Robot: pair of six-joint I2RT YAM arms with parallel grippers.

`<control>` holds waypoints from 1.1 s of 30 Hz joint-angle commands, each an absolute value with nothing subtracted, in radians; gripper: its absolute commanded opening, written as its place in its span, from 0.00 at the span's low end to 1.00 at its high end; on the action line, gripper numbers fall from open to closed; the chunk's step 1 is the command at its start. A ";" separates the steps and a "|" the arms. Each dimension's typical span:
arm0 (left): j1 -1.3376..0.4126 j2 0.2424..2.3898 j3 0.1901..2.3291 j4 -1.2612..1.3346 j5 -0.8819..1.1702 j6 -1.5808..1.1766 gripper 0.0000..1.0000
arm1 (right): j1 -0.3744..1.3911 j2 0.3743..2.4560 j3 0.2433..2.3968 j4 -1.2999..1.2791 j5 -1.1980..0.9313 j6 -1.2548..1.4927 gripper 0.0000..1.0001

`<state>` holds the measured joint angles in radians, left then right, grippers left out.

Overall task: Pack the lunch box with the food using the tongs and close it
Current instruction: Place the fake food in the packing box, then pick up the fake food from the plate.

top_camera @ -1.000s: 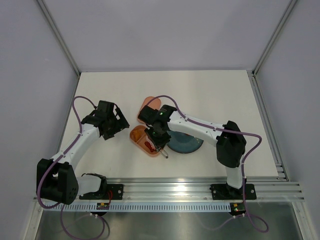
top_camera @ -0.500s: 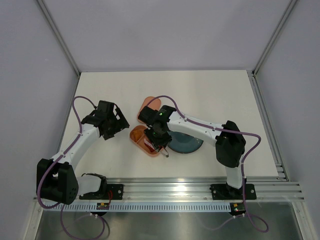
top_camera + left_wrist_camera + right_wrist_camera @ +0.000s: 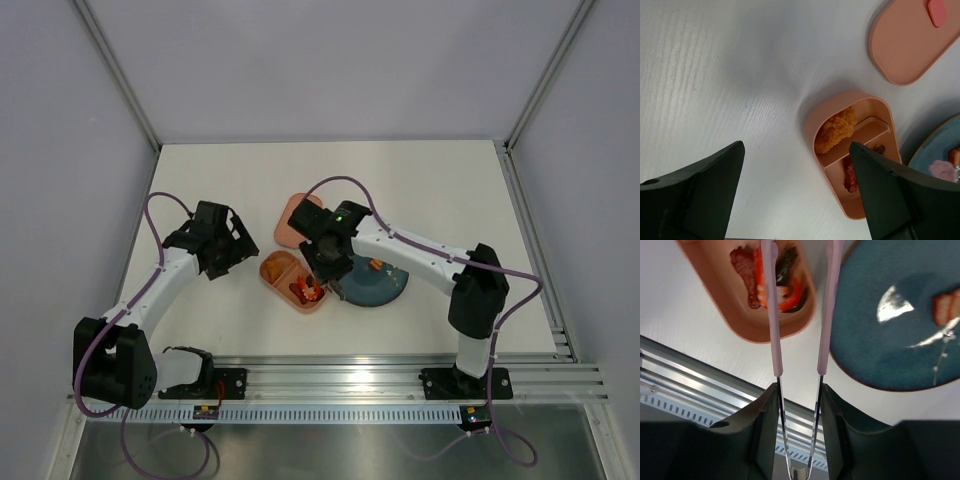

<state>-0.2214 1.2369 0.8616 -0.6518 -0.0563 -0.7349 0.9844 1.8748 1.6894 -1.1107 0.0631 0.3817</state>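
The salmon-pink lunch box (image 3: 277, 272) lies open between the arms, with its lid (image 3: 296, 218) flat on the table behind it. An orange crumbed piece (image 3: 836, 131) fills one compartment. Red and dark food (image 3: 765, 280) lies in the other. My right gripper (image 3: 799, 387) is shut on the tongs (image 3: 771, 315), whose two pink arms stand apart over the box end and the plate rim; their tips run out of view. One more piece of food (image 3: 945, 307) rests on the teal plate (image 3: 900, 335). My left gripper (image 3: 796, 150) hovers open and holds nothing, left of the box.
The teal plate (image 3: 385, 288) lies just off the box's right side. A metal rail (image 3: 400, 365) runs along the near table edge, just below the box and plate. Grey walls enclose the table on three sides.
The right arm's elbow has swung rightward and its wrist has shifted back, uncovering more of the plate. Red food now shows in the box's near compartment. The left arm has not moved.
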 commanded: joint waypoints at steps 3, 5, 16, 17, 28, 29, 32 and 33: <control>-0.224 1.238 0.861 -0.615 -0.061 -0.741 0.90 | 0.816 1.678 1.570 -1.088 0.106 0.423 0.43; -0.224 1.241 0.861 -0.612 -0.060 -0.738 0.90 | 0.747 1.617 1.496 -1.072 0.095 0.423 0.43; -0.224 1.249 0.856 -0.609 -0.057 -0.739 0.90 | 0.581 1.476 1.214 -1.002 0.020 0.475 0.45; -0.224 1.249 0.856 -0.609 -0.057 -0.738 0.90 | 0.578 1.474 1.207 -0.997 0.009 0.482 0.45; -0.225 1.252 0.858 -0.603 -0.052 -0.738 0.90 | 0.578 1.529 1.209 -0.946 -0.058 0.511 0.47; -0.225 1.252 0.857 -0.604 -0.052 -0.739 0.90 | 0.578 1.535 1.213 -0.946 -0.051 0.511 0.47; -0.224 1.250 0.856 -0.606 -0.054 -0.738 0.90 | 0.578 1.554 1.224 -0.948 -0.046 0.511 0.47; -0.224 1.250 0.854 -0.606 -0.054 -0.738 0.90 | 0.578 1.563 1.230 -0.948 -0.046 0.511 0.47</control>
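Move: The remaining piece of fake food lies on the plate about 11 cm to the right hand's right, 7 cm ahead and some 11 cm below. The plate's middle is roughly 9 cm right and 5 cm ahead of that hand, the packing box about 8 cm left and 2 cm ahead, and the lid 8 cm left and 17 cm ahead. From the left hand, the piece lies some 32 cm right and about level ahead. Swing the right gripper, still holding the tongs open, away from the filled box and about 16 cm right over the plate. Arc up and forward first, then draw back while sinking about 5 cm from the top of the arc. Turn the wrist nearly 30 degrees clockwise, then ease back left a couple of centimetres so the open tongs come close around the remaining piece. ##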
